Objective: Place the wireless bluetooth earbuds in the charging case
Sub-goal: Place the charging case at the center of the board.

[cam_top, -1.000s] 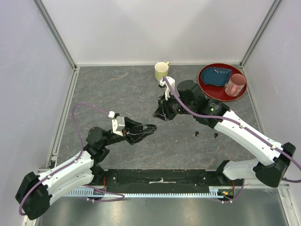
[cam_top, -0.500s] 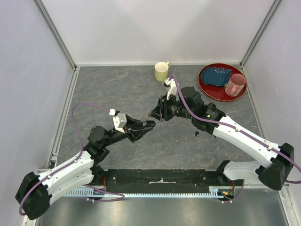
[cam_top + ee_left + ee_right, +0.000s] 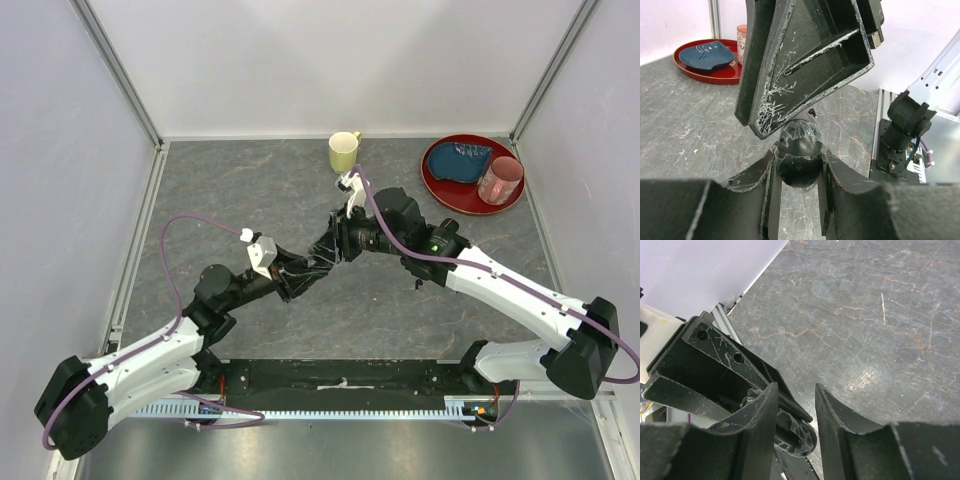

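The charging case (image 3: 799, 167), a glossy black oval wrapped in clear film, is pinched between the fingertips of my left gripper (image 3: 798, 161), which holds it above the table. In the top view the left gripper (image 3: 308, 268) and the right gripper (image 3: 326, 250) meet tip to tip at mid-table. My right gripper (image 3: 796, 400) stands open, and the case (image 3: 802, 437) shows low between its fingers, close against the left one. One of the wireless bluetooth earbuds (image 3: 417, 285) lies as a tiny black bit on the table beside the right forearm.
A yellow mug (image 3: 344, 151) stands at the back centre. At the back right, a red plate (image 3: 437, 185) carries a blue object (image 3: 468, 160) and a pink cup (image 3: 500, 180). Walls enclose the table on three sides.
The right gripper has swung left and down to the left gripper's tips, its jaws a little wider. The left gripper has sunk slightly, still holding the case.
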`<state>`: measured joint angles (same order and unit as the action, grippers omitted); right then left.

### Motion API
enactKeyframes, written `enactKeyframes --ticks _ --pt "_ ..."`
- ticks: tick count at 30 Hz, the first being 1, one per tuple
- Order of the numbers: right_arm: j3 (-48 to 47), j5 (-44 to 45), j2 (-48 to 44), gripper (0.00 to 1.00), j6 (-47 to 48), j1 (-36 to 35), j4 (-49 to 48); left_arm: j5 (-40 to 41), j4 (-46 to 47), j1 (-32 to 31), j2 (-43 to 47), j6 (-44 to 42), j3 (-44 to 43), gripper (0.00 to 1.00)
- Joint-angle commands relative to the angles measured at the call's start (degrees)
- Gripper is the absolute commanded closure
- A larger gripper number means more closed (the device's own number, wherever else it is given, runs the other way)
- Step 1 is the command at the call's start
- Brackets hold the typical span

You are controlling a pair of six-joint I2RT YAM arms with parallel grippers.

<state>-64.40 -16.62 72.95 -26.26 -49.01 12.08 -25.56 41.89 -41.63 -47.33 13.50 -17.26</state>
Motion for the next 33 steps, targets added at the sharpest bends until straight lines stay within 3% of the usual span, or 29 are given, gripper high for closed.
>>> enactKeyframes --ticks 1,6,8,11,13,18,23,29,33 --pt "-0.55 2.96 0.0 0.57 2.0 -1.35 3.21 7.36 3.81 0.06 -0.3 3.9 -2.17 0.98" --pt "1.55 16.15 -3.33 0.53 -1.32 -1.26 3.39 10.61 -3.55 0.14 -1.36 6.54 -5.41 0.98" --pt "1.74 29.11 -5.53 0.42 -4.4 -1.17 6.54 11.76 -8.46 0.14 -2.41 8.82 -7.7 0.98" --pt "2.7 33.05 -8.08 0.33 -7.83 1.37 9.37 14.83 -14.97 0.23 -5.47 12.86 -11.65 0.98" --pt "4.37 31.49 -10.09 0.29 -9.59 5.23 9.63 16.33 -22.36 0.32 -7.68 15.4 -15.41 0.98" --pt "8.58 21.57 -13.52 0.26 -11.18 15.16 9.72 11.78 -24.93 2.86 -18.64 21.9 -19.48 0.98" --pt "10.08 18.82 -15.99 0.25 -9.69 17.63 10.42 1.94 -17.91 9.44 -30.96 30.43 -22.55 0.98" --pt "9.91 16.89 -17.93 0.25 -8.11 18.08 12.27 -4.49 -8.16 13.67 -48.89 39.05 -29.32 0.97" --pt "9.91 16.71 -19.15 0.25 -7.05 18.25 13.85 -5.03 -9.62 14.2 -56.72 41.26 -37.03 0.92"
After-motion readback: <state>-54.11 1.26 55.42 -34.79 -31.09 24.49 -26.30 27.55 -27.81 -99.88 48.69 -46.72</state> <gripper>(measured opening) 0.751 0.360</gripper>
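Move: The left hand holds the case; the bare centre of the board lies about 18 cm ahead of it, 5 cm to its right and some 22 cm below. The yellow mug stands another 22 cm beyond that centre, in line with it. Of the two loose black earbuds, the nearer lies about 4 cm ahead of and 26 cm to the right of the left hand, at board level. From the right hand, the case is roughly 3 cm back, 1 cm left and 3 cm lower. The right fingers come away from the case and spread wider as that hand draws off about 16 cm to the right and some 6 cm forward, turning roughly 40 degrees clockwise. The left hand keeps its grip and carries the case some 16 cm forward towards the board's centre, level at first, then sinking about 15 cm as its fingers tip about 60 degrees downward. ##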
